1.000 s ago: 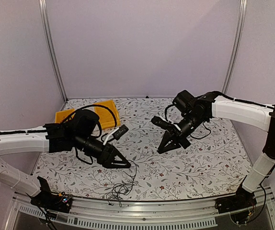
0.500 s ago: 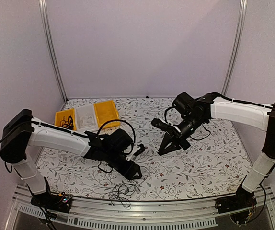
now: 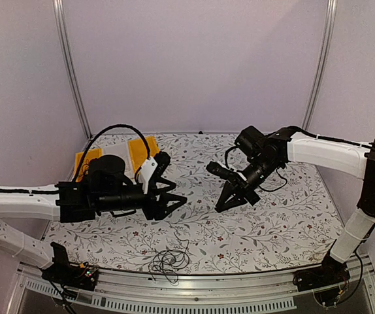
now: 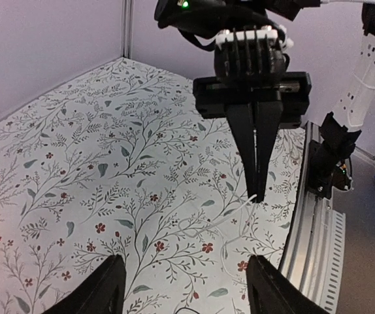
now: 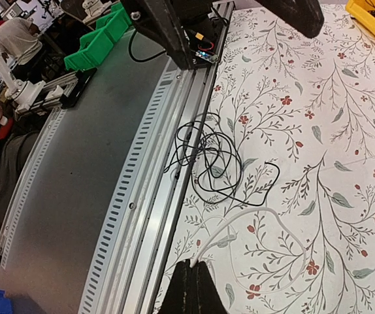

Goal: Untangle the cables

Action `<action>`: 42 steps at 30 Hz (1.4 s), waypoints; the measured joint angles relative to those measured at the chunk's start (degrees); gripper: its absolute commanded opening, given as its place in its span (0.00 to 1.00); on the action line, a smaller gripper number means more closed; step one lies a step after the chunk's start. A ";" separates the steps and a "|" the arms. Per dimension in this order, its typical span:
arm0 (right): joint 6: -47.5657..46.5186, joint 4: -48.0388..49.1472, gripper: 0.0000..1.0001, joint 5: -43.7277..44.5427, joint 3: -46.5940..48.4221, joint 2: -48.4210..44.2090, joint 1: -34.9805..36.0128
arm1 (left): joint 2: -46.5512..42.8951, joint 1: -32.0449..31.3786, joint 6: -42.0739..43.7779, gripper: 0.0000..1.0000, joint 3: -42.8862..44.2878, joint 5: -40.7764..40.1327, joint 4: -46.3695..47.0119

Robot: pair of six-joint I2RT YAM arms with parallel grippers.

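The cables show as a loose black tangle point(image 3: 166, 261) at the table's front edge, partly over the metal rail; the right wrist view has the same tangle point(image 5: 207, 154). My right gripper point(image 3: 223, 204) point(image 5: 196, 265) hangs tip-down over the middle of the table, shut on the end of a thin white cable point(image 5: 253, 208) that loops onto the cloth. My left gripper point(image 3: 172, 203) point(image 4: 184, 260) is open and empty, held above the table and facing the right gripper point(image 4: 258, 191). The white cable point(image 4: 219, 223) lies between them.
Yellow bins point(image 3: 145, 152) with a pale one between them stand at the back left, behind the left arm. An aluminium rail point(image 5: 155, 190) borders the table's front. Green bins point(image 5: 102, 39) sit beyond the rail, off the table.
My left arm has swung up from low near the tangle to a raised pose pointing at the right gripper, its jaws narrowing slightly. The right arm has stayed put.
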 measured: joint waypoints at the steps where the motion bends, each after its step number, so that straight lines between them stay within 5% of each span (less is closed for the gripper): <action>1: -0.02 -0.02 0.00 -0.07 0.00 0.00 0.00 | -0.13 -0.02 1.14 0.61 0.07 0.02 1.22; 19: -0.44 -1.11 0.00 -1.25 0.11 0.00 0.09 | 15.21 -0.81 13.44 0.48 7.48 7.21 2.58; 31: -1.05 -1.20 0.00 -1.25 0.11 0.00 0.09 | 18.23 -1.66 15.80 0.08 7.87 9.46 5.51; 37: -1.20 -0.72 0.36 -0.66 0.11 0.00 0.09 | 18.25 -1.73 16.24 0.00 7.87 8.07 6.38; 42: -0.20 2.56 0.42 2.16 -1.75 -1.55 -1.81 | 16.48 -0.52 15.41 0.00 7.69 2.54 4.02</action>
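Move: The white cable hangs from the right hand's shut fingertips; the stretch to take is about 8 cm to the left hand's right, 1 cm back and some 5 cm below it. The right gripper's tips are roughly 11 cm to the left hand's right, 2 cm back and 3 cm lower. That stretch starts some 3 cm left of the right hand, 1 cm ahead and 2 cm below. The black cable lies on the table about 13 cm back from the left hand, 5 cm left and 20 cm below. The white cable, still pinched by the near-still right hand, is met by the open left hand, which goes about 7 cm right and some 5 cm down, turning roughly 15 degrees clockwise, and shuts on it beside the right fingertips. Then the right fingers open and let go; the left hand comes 2 cm forward and slightly back left with the cable, the right easing forward too. ##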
